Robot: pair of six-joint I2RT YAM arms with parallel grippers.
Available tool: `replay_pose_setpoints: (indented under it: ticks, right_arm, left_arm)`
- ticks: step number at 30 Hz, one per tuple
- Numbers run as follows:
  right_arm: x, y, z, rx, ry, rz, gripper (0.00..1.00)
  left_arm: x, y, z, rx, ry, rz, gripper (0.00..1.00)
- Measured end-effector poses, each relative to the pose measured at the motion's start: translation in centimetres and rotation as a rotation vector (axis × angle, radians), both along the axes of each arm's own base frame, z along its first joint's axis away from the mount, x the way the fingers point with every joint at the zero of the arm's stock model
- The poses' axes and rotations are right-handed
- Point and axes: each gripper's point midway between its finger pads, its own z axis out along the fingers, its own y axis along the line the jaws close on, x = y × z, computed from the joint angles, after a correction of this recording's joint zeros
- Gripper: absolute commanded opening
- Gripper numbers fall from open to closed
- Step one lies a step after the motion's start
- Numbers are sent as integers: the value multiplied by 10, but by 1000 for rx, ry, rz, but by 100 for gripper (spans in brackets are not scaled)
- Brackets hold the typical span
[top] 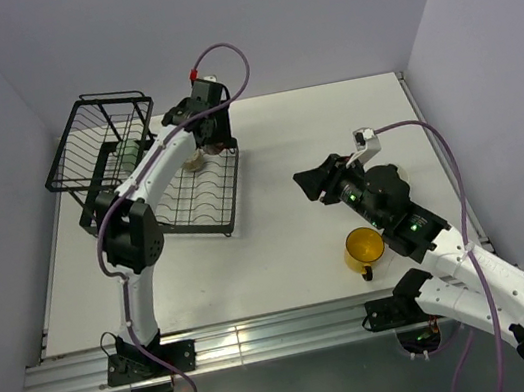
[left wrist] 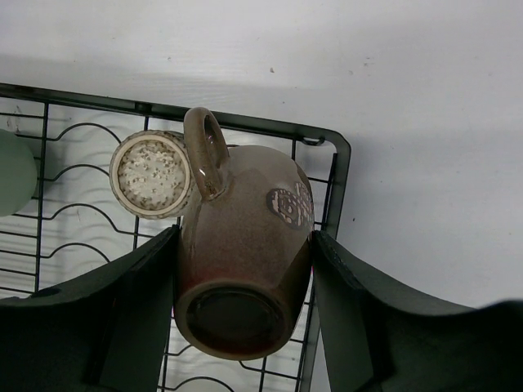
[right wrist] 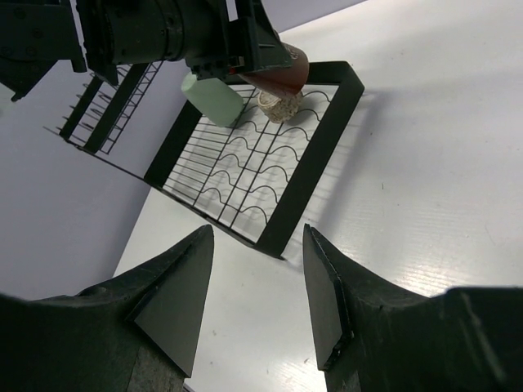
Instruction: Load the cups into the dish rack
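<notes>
My left gripper [left wrist: 243, 237] is shut on the small dark brown mug [left wrist: 245, 261], its fingers pressing both sides; the mug's base faces the wrist camera. It hangs over the far right corner of the dish rack's [left wrist: 339, 180] flat tray. The beige speckled cup [left wrist: 151, 174] stands in the tray, close against the mug's handle. The pale green cup [right wrist: 211, 100] lies further in, by the taller basket. The yellow mug [top: 363, 249] stands on the table beside my right arm. My right gripper [top: 313, 187] is open and empty above the table, facing the rack [right wrist: 319, 155].
The rack [top: 85, 115] fills the table's far left corner against the left wall. White walls close the back and both sides. A purple cable loops over each arm. The metal rail holding both bases runs along the near edge.
</notes>
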Motion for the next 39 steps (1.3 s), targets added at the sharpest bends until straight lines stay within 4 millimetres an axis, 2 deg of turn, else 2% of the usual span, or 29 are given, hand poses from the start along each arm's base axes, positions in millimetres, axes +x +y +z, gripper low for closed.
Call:
replay_pose_setpoints:
  ticks: [11,20,28,33,35,39]
  right_arm:
    - [2,1,-4,-11,9,0,56]
    - [3,2,-9,-20,21,1,56]
    - [4,2,-14,-38,35,2,56]
    - [5,3,-18,-47,45,4,55]
    - [5,4,-20,-52,48,6,55]
    - [6,5,-21,-57,50,10,55]
  left_arm:
    - [4,0,-32,4,65,-21,0]
    - [0,-2,-45,6,97,-39,0]
    - [-3,-3,-77,24,164,-48,0]
    - [0,-3,-77,16,159,-47,0]
    - [1,-2,-76,15,162,-46,2]
    - [4,-2,-77,15,164,-43,23]
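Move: The brown mug is already in the left fingers, bottom up. The free spot for it in the dish rack's far right corner is almost straight below that hand, roughly 12 cm down. The speckled cup stands about 7 cm to the hand's left, level with it; the green cup is some 20 cm left and 2 cm farther out. The rack corner lies 4 cm ahead and 5 cm right. From the right hand the spot is about 22 cm ahead, 20 cm left and 22 cm below. The brown mug, still gripped bottom up, is lowered by the left hand almost straight down, about 8 cm, into the rack's far right corner, between the speckled cup and the right-hand rim. It slows briefly halfway, then holds its height at the bottom. The wrist tips some 10 degrees more downward, fingers keeping their hold; the empty right hand sinks about 2 cm. ##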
